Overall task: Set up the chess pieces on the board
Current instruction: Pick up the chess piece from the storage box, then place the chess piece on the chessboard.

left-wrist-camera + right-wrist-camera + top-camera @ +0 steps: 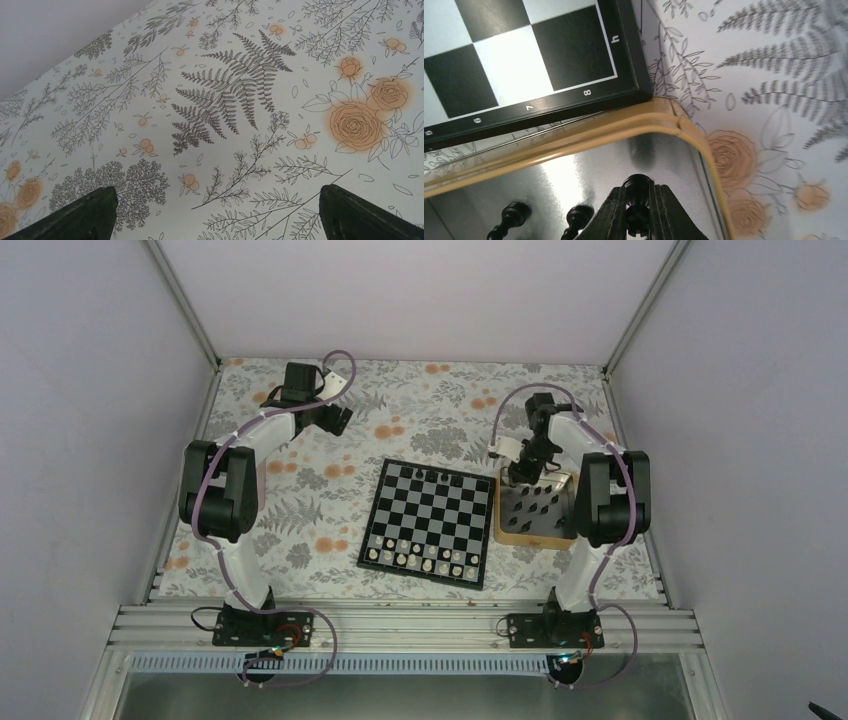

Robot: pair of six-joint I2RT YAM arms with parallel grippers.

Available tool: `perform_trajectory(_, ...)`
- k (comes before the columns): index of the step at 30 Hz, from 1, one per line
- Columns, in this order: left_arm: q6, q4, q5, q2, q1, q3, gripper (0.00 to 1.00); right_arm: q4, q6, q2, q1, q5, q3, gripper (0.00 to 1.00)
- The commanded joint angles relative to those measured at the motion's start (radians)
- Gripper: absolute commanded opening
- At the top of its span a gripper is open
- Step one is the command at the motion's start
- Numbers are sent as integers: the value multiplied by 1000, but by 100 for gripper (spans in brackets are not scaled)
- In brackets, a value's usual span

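The board [372,540] lies at mid-table, and its h-8 corner [514,65] shows in the right wrist view. A few black chess pieces [432,476] stand along its far row. My right gripper [637,192] is inside the tan tray [624,131], shut on one black chess piece [638,186] near the tray's far corner. Two more black pieces [514,214] [578,216] stand on the tray's grey floor to its left. Far left of the board, my left gripper [215,200] hangs open over bare tablecloth, its fingers [90,212] wide apart.
White chessmen [420,558] fill the board's two near rows. The tray [535,537] touches the board's right edge and holds several black pieces [535,505]. A flowered cloth covers the table, with enclosure walls on three sides.
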Motion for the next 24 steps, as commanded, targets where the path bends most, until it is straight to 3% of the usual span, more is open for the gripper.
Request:
perform_trajectory(1, 8, 10, 24, -1, -3, 16, 100, -76, 17, -66, 21, 11, 71, 6)
perform_trajectory(9, 35, -3, 49, -8, -4, 16, 100, -184, 44, -15, 161, 6, 326, 5)
perform_trajectory(19, 52, 21, 47, -43, -3, -27, 100, -252, 51, 260, 430, -8, 759, 5)
perform_trajectory(24, 39, 47, 29, -50, 0, -50, 100, -185, 50, 372, 525, -5, 883, 5)
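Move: The right hand, already gripping a black chess piece in the storage box's far left corner, has the two free squares at the left end of the board's far row about 29 cm to its left, 4 cm ahead and 3 cm lower. The nearest black piece standing in that row is some 25 cm left and 4 cm ahead. The board's far right corner is 6 cm left and 3 cm ahead; another boxed piece stands 3 cm back, straight behind. From the left hand the free squares lie about 18 cm right, 9 cm back, 10 cm below. The right hand keeps its pinch on the black piece and draws it up out of the box, then swings in a quickening arc to the left along the board's far edge, about 23 cm left and 6 cm forward, towards the free squares. It tops out some 12 cm higher and has begun to sink by about 2 cm at the end, the wrist turning roughly 25 degrees counter-clockwise while the fingertips tilt forward about 15 degrees. ##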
